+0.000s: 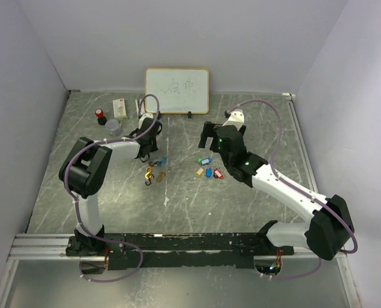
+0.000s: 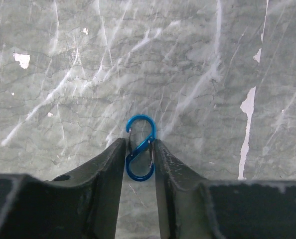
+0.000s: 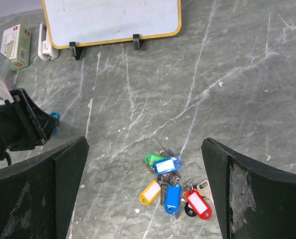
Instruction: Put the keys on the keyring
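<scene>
The keys lie in a heap on the table: blue, yellow, green and red tags with metal keys among them. My right gripper hovers open just behind the heap, with nothing between its fingers; from above it sits beyond the keys. A blue S-shaped keyring clip lies flat on the table, and my left gripper has closed on it, each finger touching one side. In the top view this clip is hidden by the left gripper.
Several more coloured clips lie near the left gripper. A whiteboard stands at the back. A small box, a red-capped item and a clear cup sit at the back left.
</scene>
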{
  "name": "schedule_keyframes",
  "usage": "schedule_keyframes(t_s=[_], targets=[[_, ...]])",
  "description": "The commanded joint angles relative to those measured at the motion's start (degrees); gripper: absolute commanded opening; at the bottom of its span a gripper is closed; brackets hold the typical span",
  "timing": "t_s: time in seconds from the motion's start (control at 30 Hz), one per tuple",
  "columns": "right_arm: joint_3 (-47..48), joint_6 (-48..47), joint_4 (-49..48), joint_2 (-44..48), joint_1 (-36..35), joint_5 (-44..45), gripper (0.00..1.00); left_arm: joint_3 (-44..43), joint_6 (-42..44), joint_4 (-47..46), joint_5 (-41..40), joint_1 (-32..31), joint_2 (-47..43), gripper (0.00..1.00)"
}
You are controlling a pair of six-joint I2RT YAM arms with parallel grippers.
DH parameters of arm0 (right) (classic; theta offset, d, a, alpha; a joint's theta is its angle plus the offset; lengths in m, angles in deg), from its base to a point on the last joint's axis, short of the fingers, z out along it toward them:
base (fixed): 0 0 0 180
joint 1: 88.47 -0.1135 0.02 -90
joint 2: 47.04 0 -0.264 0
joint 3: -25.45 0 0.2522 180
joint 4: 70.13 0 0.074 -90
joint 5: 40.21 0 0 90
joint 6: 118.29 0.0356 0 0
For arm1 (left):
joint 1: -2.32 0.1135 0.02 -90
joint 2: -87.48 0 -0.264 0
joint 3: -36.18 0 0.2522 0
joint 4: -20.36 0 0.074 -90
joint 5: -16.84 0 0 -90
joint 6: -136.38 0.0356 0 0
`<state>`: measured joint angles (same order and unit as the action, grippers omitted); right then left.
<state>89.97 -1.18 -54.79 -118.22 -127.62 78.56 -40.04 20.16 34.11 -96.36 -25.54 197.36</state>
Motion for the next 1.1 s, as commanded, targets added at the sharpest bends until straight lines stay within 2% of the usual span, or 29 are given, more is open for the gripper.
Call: schedule_keyframes(t_s=[0.0,0.13,0.17,0.47,0.67,0.9,1.07], targets=[[-0.40,0.25,-0.88,0.05,0.29,1.11,1.00,-0.91,-0.15,-0.92,2.05,-0.09,1.47,0.35],[-0.47,0.36,-0.71,0.12,0.31,1.27,1.00,-0.85,-0.24,-0.71,3.37,-0.09,0.73,0.11],[-0.53,0.36,-0.66,0.16,0.30,1.28,1.00,-0.78,-0.24,-0.65,3.39,-0.09,0.49,0.07],[0.12,0.61,1.14,-0.43,0.39,2.08,1.00,0.69,-0.06,1.00,4.51,-0.16,-5.65,0.07],[4.98,1.78,8.42,-6.21,1.57,2.52,1.00,1.01,0.28,4.39,5.52,-1.42,-13.76,0.07],[9.09,2.74,14.78,-14.19,6.89,-4.63,0.99,-3.07,-3.63,14.63,6.51,-4.45,-20.88,0.07],[9.49,1.95,15.04,-16.97,7.62,-7.70,0.92,1.06,-7.31,13.47,7.70,-7.42,-25.52,0.07]])
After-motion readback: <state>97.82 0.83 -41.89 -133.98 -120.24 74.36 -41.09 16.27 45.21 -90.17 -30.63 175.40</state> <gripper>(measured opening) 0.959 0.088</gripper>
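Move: Right between the left fingertips, on the table about 1 cm below the hand point, stands the blue S-shaped keyring. From that hand, the teal clip lies about 8 cm back and 5 cm right, the yellow clip some 14 cm straight back. The tagged keys lie roughly 20 cm beneath the right hand, about 3 cm back and 1 cm to its right; from there the keyring is about 8 cm ahead and 20 cm left, equally low. Closing on the blue keyring, the left fingers pinch it across its middle, then carry it up about 14 cm, drifting back and right towards the keys' side while the hand rolls slightly, left side sinking. Once that lift is under way, the right hand, still wide open, sinks about 9 cm towards the keys, easing right and a little forward as its fingers tip down nearly 20 degrees. ##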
